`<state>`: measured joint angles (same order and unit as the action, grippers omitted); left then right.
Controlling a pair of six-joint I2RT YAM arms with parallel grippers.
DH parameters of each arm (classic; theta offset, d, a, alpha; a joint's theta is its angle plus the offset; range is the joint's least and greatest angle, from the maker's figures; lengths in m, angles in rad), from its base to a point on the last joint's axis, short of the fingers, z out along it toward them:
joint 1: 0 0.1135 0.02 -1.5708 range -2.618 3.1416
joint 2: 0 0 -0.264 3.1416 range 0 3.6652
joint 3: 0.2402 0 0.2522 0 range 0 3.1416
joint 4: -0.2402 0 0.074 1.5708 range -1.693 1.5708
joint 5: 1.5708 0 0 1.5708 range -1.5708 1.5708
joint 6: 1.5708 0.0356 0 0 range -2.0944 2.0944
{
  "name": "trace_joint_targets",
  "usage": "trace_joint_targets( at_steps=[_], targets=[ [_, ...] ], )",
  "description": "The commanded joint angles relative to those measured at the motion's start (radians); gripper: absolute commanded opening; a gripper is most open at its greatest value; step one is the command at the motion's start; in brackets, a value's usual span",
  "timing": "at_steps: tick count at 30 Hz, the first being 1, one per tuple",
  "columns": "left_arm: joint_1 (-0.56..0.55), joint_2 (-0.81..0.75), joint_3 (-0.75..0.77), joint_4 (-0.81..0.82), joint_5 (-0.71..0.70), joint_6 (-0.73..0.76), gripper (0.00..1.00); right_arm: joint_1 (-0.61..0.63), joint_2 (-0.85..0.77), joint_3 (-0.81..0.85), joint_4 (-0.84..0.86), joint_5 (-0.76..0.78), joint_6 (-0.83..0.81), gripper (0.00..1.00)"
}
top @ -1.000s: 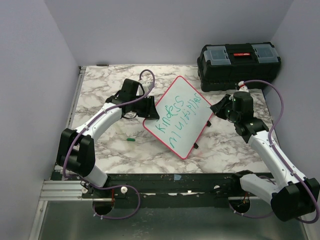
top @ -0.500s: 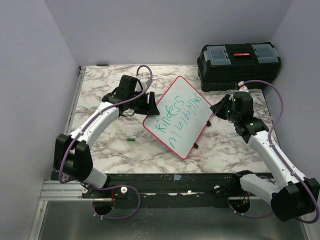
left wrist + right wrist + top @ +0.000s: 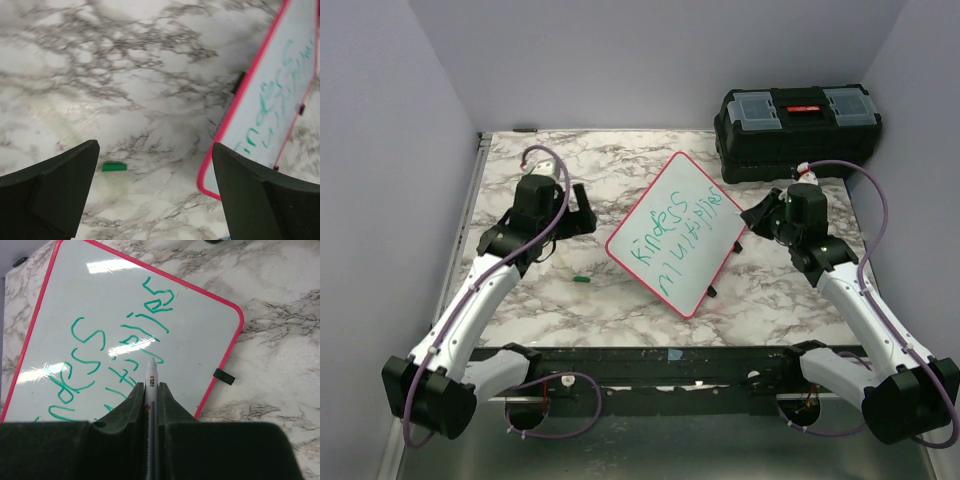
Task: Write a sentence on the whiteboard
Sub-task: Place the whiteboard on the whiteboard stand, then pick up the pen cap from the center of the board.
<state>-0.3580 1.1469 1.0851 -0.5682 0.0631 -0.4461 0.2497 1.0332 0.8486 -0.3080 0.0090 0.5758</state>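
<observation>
The whiteboard (image 3: 692,205) is white with a red-pink rim and lies diagonally on the marble table. The sentence (image 3: 672,238) runs across it in two lines of green handwriting, also seen as the sentence (image 3: 120,342) in the right wrist view. My right gripper (image 3: 756,214) hovers at the board's right edge, shut on a white marker (image 3: 151,377) whose tip points at the second line. My left gripper (image 3: 584,212) stands open to the left of the board, apart from it. In the left wrist view, the left gripper (image 3: 155,187) holds nothing and the whiteboard (image 3: 272,95) lies to its right.
A small green cap (image 3: 581,279) lies on the table left of the board and shows as the green cap (image 3: 114,166) between my left fingers' view. A black toolbox (image 3: 798,120) stands at the back right. Black clips (image 3: 223,376) sit at the board's rim.
My left gripper has opened wide and drawn back to the left, away from the whiteboard's left edge. The board and the right arm have stayed put.
</observation>
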Motion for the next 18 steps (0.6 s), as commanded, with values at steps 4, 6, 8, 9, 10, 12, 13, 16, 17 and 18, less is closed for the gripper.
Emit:
trace_joint_targets(
  at_steps=[4, 6, 8, 9, 10, 12, 13, 16, 17, 18],
  targets=[
    [0.127, -0.135, -0.184, -0.022, -0.349, -0.255, 0.99, 0.005, -0.015, -0.018, 0.024, -0.041, 0.011, 0.01],
    [0.142, -0.136, -0.196, -0.063, -0.344, -0.322, 0.98, 0.005, -0.018, -0.022, 0.027, -0.041, 0.013, 0.01],
    [0.149, -0.138, -0.222, -0.098, -0.346, -0.410, 0.91, 0.005, -0.021, -0.024, 0.027, -0.043, 0.015, 0.01],
    [0.155, -0.136, -0.232, -0.127, -0.348, -0.479, 0.86, 0.005, -0.024, -0.025, 0.027, -0.044, 0.015, 0.01],
    [0.169, -0.133, -0.245, -0.157, -0.332, -0.553, 0.79, 0.005, -0.026, -0.029, 0.027, -0.044, 0.016, 0.01],
    [0.178, -0.127, -0.272, -0.185, -0.304, -0.663, 0.69, 0.005, -0.031, -0.034, 0.026, -0.044, 0.015, 0.01],
    [0.178, -0.124, -0.287, -0.194, -0.293, -0.713, 0.67, 0.005, -0.033, -0.036, 0.025, -0.046, 0.016, 0.01],
    [0.179, -0.103, -0.332, -0.203, -0.264, -0.833, 0.63, 0.005, -0.036, -0.041, 0.026, -0.047, 0.016, 0.01],
    [0.179, -0.091, -0.348, -0.203, -0.254, -0.874, 0.60, 0.004, -0.038, -0.041, 0.026, -0.047, 0.016, 0.01],
    [0.180, -0.073, -0.357, -0.196, -0.234, -0.894, 0.57, 0.004, -0.039, -0.042, 0.025, -0.047, 0.015, 0.01]
  ],
)
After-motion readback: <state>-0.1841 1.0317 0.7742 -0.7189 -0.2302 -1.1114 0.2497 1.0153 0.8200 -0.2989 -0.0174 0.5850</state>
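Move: The green cap lies on the table about 21 cm below the open left hand, some 6 cm to its left and 2 cm farther out. The written-on whiteboard's middle is roughly 18 cm to that hand's right, 9 cm ahead and 15 cm below. From the right hand, which still holds the marker, the cap lies about 40 cm left, level fore and aft, some 19 cm below. Left hand swings 10 cm left, then sinks towards the cap, drawing back, turning counter-clockwise, fingers partly closing. ##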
